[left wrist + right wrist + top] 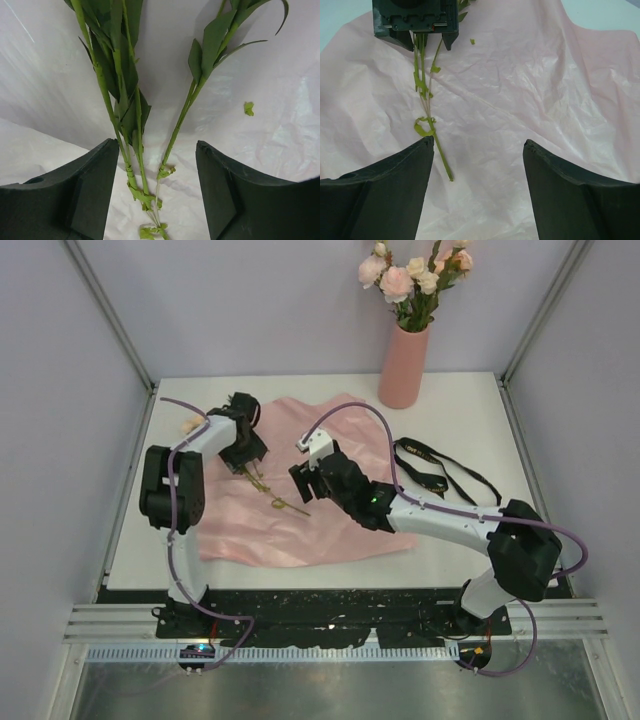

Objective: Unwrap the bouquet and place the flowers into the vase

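The salmon-pink vase stands at the back of the table with several pink and cream flowers in it. The bouquet is undone, and its pink paper lies spread flat. A few green leafy stems lie on that paper. My left gripper is open low over them, and the stems run between its fingers without touching either one. My right gripper is open over bare paper just beyond the stem tips, holding nothing.
A loose black ribbon lies on the white table to the right of the paper. A peach bloom shows left of the left arm. Grey walls close in the table at the back and on both sides.
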`<act>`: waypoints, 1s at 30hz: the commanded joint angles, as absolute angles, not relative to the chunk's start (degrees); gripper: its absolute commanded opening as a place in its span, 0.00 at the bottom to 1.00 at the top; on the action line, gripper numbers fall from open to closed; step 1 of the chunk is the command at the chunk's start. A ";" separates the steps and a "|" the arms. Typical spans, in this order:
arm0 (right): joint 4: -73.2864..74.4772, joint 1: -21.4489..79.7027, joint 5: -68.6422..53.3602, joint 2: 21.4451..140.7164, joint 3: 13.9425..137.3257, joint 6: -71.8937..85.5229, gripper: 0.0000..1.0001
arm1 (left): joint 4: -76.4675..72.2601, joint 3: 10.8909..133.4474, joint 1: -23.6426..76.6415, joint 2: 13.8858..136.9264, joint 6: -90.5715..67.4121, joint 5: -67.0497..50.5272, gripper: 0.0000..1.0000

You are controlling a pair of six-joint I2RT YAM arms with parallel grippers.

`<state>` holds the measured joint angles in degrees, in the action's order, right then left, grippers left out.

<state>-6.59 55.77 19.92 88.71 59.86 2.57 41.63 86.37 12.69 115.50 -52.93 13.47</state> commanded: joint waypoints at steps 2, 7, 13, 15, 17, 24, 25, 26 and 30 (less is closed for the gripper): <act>-10.11 55.90 21.88 84.99 58.98 1.50 0.77 | 43.94 89.47 13.09 117.24 -53.52 14.50 0.64; -10.72 55.90 22.50 83.32 58.01 0.70 0.77 | 45.97 90.88 13.45 118.74 -55.19 15.90 0.57; -11.42 55.55 22.76 82.09 57.04 0.26 0.78 | 46.23 91.41 13.62 119.00 -55.02 16.44 0.40; -11.43 55.37 22.50 81.48 56.60 0.26 0.78 | 46.23 91.23 13.71 118.92 -54.67 16.26 0.22; -10.99 55.37 22.50 80.95 56.43 0.26 0.78 | 46.49 90.79 13.80 118.48 -54.67 16.17 0.09; -10.90 54.41 19.00 78.22 55.19 0.26 0.78 | 47.64 88.42 14.67 108.40 -54.15 18.88 0.00; -10.90 54.06 17.51 78.40 55.28 0.26 0.78 | 47.29 87.98 15.29 105.85 -53.53 20.11 0.00; -10.90 53.10 13.05 78.57 55.81 0.26 0.78 | 46.59 87.54 16.08 103.65 -52.22 20.91 0.00; -11.43 49.49 -3.11 80.94 58.43 4.12 0.82 | 42.29 83.60 18.28 94.59 -49.75 21.19 0.00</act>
<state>-8.88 52.49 12.56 80.29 55.31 1.02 46.39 85.82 15.84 106.39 -52.97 18.37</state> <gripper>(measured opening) 0.798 0.012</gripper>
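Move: The remaining flower stems lie between the left hand's open fingers, no more than 1 cm to its left and about 2 cm below. Their pale blooms are some 8 cm ahead of that hand and 11 cm to its left; the cut stem end is roughly 12 cm back and 12 cm right, and a green scrap sits 2 cm ahead, 4 cm right. From the right hand, the stems are about 11 cm ahead, 11 cm left and 16 cm below. Down a last 1–1.5 cm over the wrapping paper, the left hand settles and shuts its open fingers on the stems, pinching them together just below the leaves. It then lifts them quickly, about 7 cm, easing back slightly. The right hand, empty and open, rises some 3 cm and draws about 2 cm to its right, away from the stems. ##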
